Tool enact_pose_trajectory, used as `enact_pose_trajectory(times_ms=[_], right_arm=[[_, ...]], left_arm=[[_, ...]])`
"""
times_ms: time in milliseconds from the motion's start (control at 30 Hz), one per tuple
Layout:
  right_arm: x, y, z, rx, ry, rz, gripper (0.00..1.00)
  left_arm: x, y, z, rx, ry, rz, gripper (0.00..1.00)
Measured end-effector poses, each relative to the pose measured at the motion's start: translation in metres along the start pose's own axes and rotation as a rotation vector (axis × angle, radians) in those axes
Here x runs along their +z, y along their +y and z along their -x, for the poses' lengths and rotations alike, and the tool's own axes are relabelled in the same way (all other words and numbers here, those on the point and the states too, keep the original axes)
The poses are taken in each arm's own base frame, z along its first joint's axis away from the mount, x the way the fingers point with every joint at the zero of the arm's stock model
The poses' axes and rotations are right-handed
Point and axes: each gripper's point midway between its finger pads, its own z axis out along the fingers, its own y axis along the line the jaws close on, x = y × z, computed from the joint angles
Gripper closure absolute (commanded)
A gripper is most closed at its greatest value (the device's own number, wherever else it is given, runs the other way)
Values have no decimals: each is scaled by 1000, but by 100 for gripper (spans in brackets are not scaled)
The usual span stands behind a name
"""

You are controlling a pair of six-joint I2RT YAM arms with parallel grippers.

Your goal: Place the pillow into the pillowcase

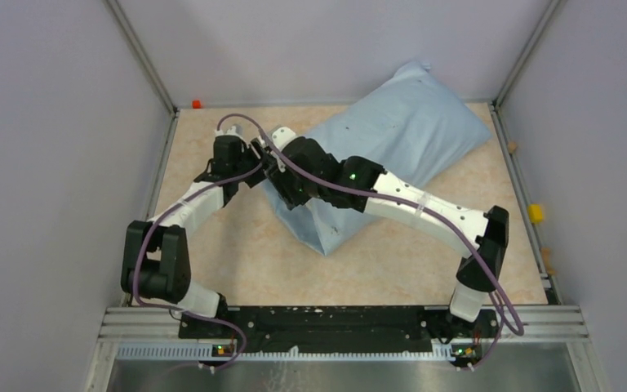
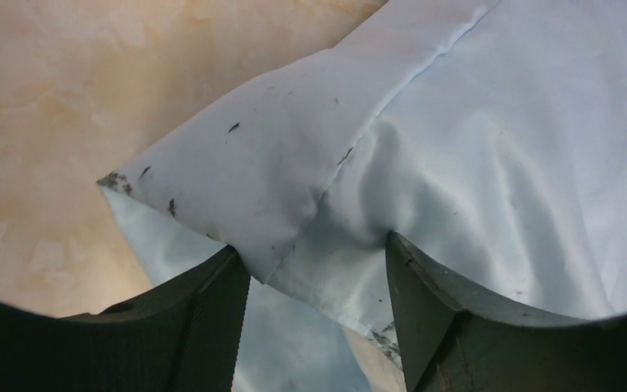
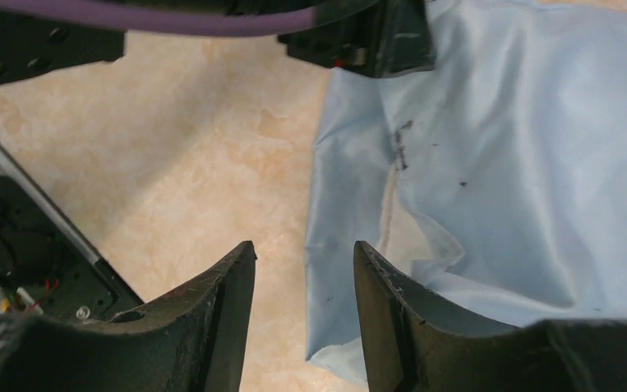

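The light-blue pillowcase (image 1: 408, 131) lies plump and diagonal across the table, from the far right corner down to its open end near the middle. Almost all of the pillow is hidden inside it. Only a small off-white patch (image 3: 410, 222) shows at the open end. Both grippers meet at that end. My left gripper (image 1: 259, 155) (image 2: 312, 243) is open, its fingers astride a folded hem of the pillowcase (image 2: 498, 163), and the right fingertip (image 2: 404, 261) dents the cloth. My right gripper (image 1: 277, 183) (image 3: 304, 243) is open, with the limp edge of the pillowcase (image 3: 539, 163) lying well below its fingers, ungripped.
Grey walls close in the beige table (image 1: 237, 261) on three sides. A small red piece (image 1: 197, 104) sits at the back left corner and a yellow one (image 1: 535, 213) on the right rail. The two arms meet nearly tip to tip, and the right gripper is higher than the left.
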Motion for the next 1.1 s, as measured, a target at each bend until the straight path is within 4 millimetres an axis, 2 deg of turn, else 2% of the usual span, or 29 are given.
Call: enact_pose_trajectory(times_ms=[67, 167, 267, 367, 567, 800, 967, 1100], right_arm=[[7, 10, -11, -11, 26, 52, 53], [20, 23, -28, -19, 68, 117, 54], [36, 32, -45, -31, 113, 153, 54], [54, 35, -64, -59, 165, 159, 53], [86, 30, -82, -129, 193, 115, 42], [120, 15, -95, -250, 191, 26, 35], [141, -8, -102, -357, 196, -97, 29], [150, -32, -98, -438, 182, -232, 26]], left_arm=[[8, -2, 1, -2, 12, -16, 50], [16, -5, 2, -8, 24, -31, 82], [17, -9, 6, -16, 21, -49, 93], [15, -11, 14, -35, 11, -70, 100], [8, -4, 33, -127, 2, -105, 100], [-7, -8, 60, -261, -2, -219, 100], [-14, -14, 65, -298, 12, -273, 100], [-16, -16, 64, -302, 27, -288, 100]])
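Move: The pillowcase's upper rim lies practically between the left hand's open fingers, about 2 cm ahead, 1 cm right and 1 cm below. The pillow end in the mouth is roughly 10 cm ahead of the right hand, 2 cm left and 19 cm below; from the left hand it is some 2 cm back, 6 cm right and 6 cm down. From the right hand, the case's near corner lies about 3 cm back, 9 cm right, 25 cm down. The pillowcase's upper rim is pinched as the left hand eases forward and shuts, then lifted about 5 cm and drawn a few centimetres left while that wrist rolls some 25 degrees, left side down. The right hand backs slightly as it sinks, then reaches forward into the raised mouth towards the pillow end, about 17 cm down in all, left side dipping and fingers opening wider. ##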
